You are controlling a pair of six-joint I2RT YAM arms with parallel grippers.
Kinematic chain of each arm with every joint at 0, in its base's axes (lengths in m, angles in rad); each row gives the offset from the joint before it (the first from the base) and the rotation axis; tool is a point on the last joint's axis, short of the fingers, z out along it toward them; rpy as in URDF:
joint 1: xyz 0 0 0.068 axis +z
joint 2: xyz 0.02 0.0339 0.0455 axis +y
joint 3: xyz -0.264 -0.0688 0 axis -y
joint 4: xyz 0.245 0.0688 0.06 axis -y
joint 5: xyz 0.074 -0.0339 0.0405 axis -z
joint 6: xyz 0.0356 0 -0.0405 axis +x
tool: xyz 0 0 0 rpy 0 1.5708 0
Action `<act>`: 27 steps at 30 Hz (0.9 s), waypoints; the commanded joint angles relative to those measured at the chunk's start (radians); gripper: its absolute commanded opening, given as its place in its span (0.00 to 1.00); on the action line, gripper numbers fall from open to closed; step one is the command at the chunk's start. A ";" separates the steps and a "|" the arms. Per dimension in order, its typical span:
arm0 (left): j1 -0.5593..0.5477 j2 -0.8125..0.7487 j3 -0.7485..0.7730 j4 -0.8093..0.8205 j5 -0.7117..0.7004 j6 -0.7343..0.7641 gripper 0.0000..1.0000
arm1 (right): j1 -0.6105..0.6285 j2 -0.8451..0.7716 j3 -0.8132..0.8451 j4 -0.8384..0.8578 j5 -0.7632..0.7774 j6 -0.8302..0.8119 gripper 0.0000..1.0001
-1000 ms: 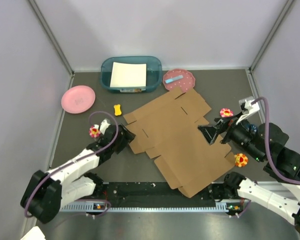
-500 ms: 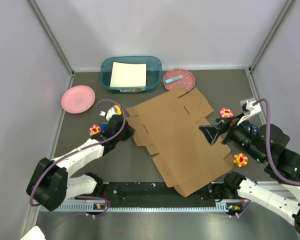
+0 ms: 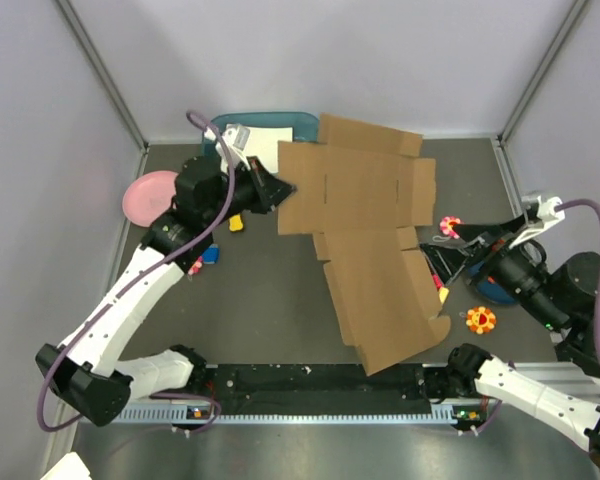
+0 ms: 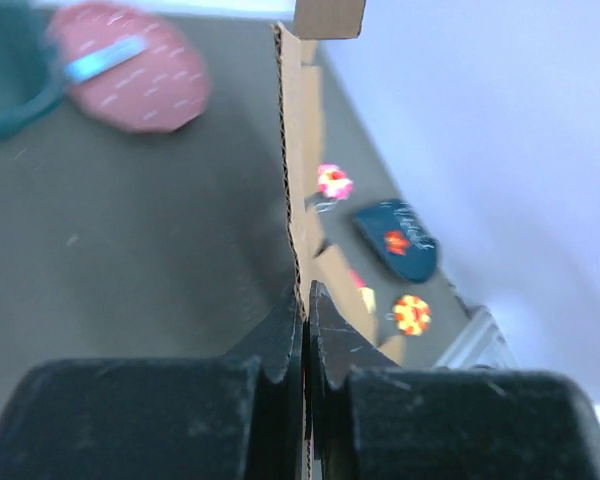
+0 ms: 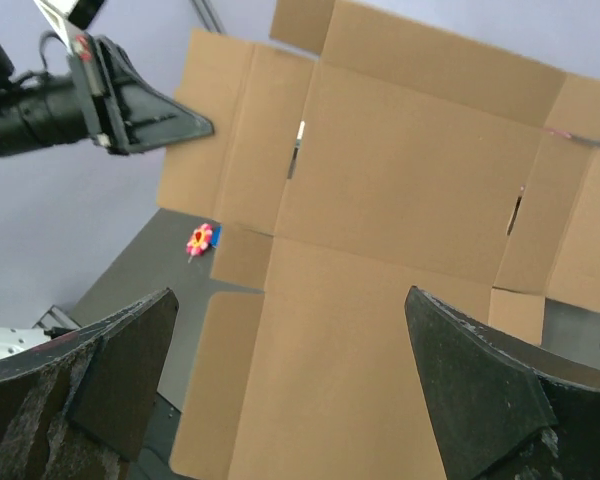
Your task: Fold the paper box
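Observation:
The paper box (image 3: 365, 190) is a flat sheet of brown die-cut cardboard. Its far half is lifted upright and its near half (image 3: 385, 300) slopes down to the table. My left gripper (image 3: 277, 188) is raised and shut on the sheet's left edge. In the left wrist view the cardboard (image 4: 292, 150) runs edge-on between the closed jaws of that gripper (image 4: 304, 295). My right gripper (image 3: 435, 262) is open beside the sheet's right edge, not touching it. In the right wrist view the box (image 5: 410, 200) fills the frame between the wide-open fingers (image 5: 130, 370).
A teal bin (image 3: 215, 130) with a white sheet sits at the back, partly hidden. A pink plate (image 3: 145, 195) lies at the left and a red dotted plate (image 4: 125, 65) behind the box. Flower toys (image 3: 450, 226) (image 3: 480, 320) and a yellow piece (image 3: 236, 222) lie nearby.
My left gripper has risen and moved back with the box's left edge, folding the far half of the sheet upright. The right gripper drew slightly right, staying open.

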 commanded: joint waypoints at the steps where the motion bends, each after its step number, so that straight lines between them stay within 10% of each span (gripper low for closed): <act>1: 0.058 0.046 0.166 -0.078 0.409 0.089 0.00 | -0.006 -0.012 0.060 -0.008 -0.023 -0.021 0.99; 8: 0.282 0.032 0.106 0.038 0.743 -0.051 0.00 | -0.006 -0.036 0.051 -0.028 -0.050 -0.007 0.99; 12: 0.323 0.107 0.118 -0.173 0.678 0.086 0.00 | -0.006 -0.048 0.026 -0.033 -0.053 -0.001 0.99; 27: 0.343 0.446 0.052 -0.184 0.414 0.379 0.00 | -0.006 -0.059 -0.141 -0.027 -0.047 0.050 0.99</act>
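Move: The left hand pinches the far-left flap of the paper box high over the table; the box's middle hangs about 16 cm to its right, 3 cm nearer and 15 cm lower. On the table some 31 cm below, the yellow sponge lies about 7 cm ahead and 16 cm left, and the dotted plate 23 ahead and 15 right. From the empty right hand, the box's middle is about 11 cm ahead, 8 left and 23 below. Keeping its pinch on the paper box's left flap, the left hand lifts about 6 cm while drawing slightly back and twisting clockwise, then swings down over 20 cm, forward and to the left, the fingers tipping down some 25 degrees. The right hand, wide open and touching nothing, eases a little back and up, then sinks about 6 cm. ##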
